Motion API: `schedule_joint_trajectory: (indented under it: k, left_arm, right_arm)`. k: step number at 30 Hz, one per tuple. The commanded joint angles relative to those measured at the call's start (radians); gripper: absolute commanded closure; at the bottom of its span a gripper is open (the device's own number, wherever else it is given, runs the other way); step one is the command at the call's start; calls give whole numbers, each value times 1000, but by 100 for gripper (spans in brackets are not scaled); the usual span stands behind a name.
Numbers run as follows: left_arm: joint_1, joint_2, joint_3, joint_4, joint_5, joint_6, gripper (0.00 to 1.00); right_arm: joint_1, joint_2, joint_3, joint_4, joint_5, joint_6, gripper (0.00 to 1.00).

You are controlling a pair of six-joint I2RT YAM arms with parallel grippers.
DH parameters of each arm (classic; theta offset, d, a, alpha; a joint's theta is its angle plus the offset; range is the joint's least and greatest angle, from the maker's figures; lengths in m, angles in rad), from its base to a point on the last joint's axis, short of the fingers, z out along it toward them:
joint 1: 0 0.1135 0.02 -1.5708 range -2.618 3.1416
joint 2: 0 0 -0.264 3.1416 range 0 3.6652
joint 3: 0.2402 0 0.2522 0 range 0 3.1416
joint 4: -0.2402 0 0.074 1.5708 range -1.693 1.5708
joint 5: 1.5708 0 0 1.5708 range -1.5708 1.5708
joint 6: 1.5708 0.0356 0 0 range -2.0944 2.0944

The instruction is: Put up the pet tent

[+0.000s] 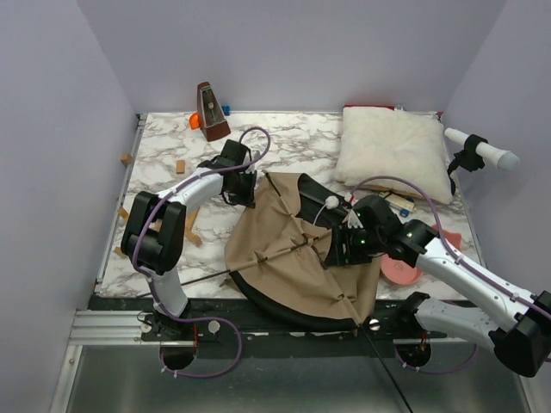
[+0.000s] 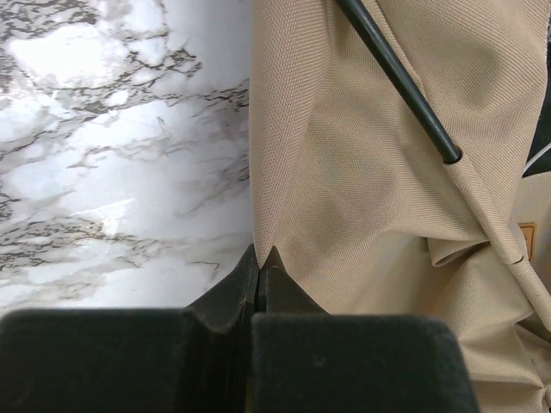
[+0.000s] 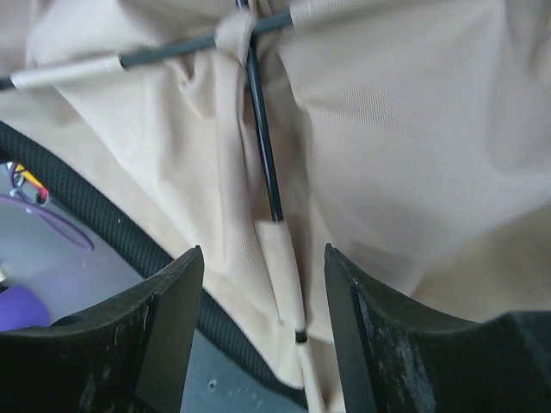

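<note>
The pet tent [image 1: 288, 254] lies collapsed in the middle of the marble table, tan fabric with a black rim and thin black poles crossing over it. My left gripper [image 1: 247, 184] is at the tent's far left corner. In the left wrist view its fingertips [image 2: 261, 255] are pressed together with the tent's fabric [image 2: 370, 189] edge pinched between them, and a black pole [image 2: 400, 82] lies beyond. My right gripper [image 1: 342, 245] hovers over the tent's right side. It stands open [image 3: 263, 297], its fingers [image 3: 176, 318] either side of a pole [image 3: 263, 146] that runs into a fabric sleeve.
A white fluffy pillow [image 1: 392, 148] lies at the back right, with a white-and-black handle [image 1: 480, 151] beside it. A brown metronome [image 1: 211, 112] stands at the back. Small wooden blocks [image 1: 181, 166] lie at the left. A pink disc [image 1: 401, 272] sits by the right arm.
</note>
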Motion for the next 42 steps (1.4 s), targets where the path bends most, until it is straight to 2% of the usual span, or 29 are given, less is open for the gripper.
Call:
schedule_joint_trajectory:
  k: [1,12,21,26,30,35,42]
  left_arm:
    - [12,-37,4,6,-12,14,100]
    - [13,-43,4,7,-3,14,100]
    - [13,-47,7,6,3,13,100]
    - [13,-50,7,6,5,13,100]
    - [13,-52,9,3,10,15,100]
    - [14,-57,12,0,17,31,100]
    - [3,-70,5,16,67,55,100]
  right_arm:
    - [-1,-29,-26,-191,-87,50,37]
    - [32,-48,-144,-190,-111,104,45]
    - [80,-83,-188,-147,-161,136,57]
    - [125,-70,-203,-115,-161,155,61]
    - [151,-55,-206,-79,-157,171,72]
    - [153,-40,-184,-15,-131,204,99]
    - [153,30,-140,98,-104,233,100]
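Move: My right hand, open, hovers over the tent. The lower end of the near pole sleeve lies about 10 cm back, 3 cm to the right and 6 cm below it. From that same hand the pole crossing is about 6 cm ahead and 8 cm left, the pink bowl roughly 4 cm ahead and 16 cm right, both lower; the tent's near corner is 5 cm back of the sleeve end. From my left hand, the sleeve end is about 28 cm back and 27 cm right, near its height. I bring my right hand back towards myself some 10 cm and down about 5, drifting a little right, to the lower end of the near sleeve, swinging the fingertips towards my base by nearly 20 degrees. There I close the fingers and pinch the dark bit of pole at the sleeve's end, then ease it left and slightly forward, while my left hand keeps its pinch on the tent's far-left edge. ##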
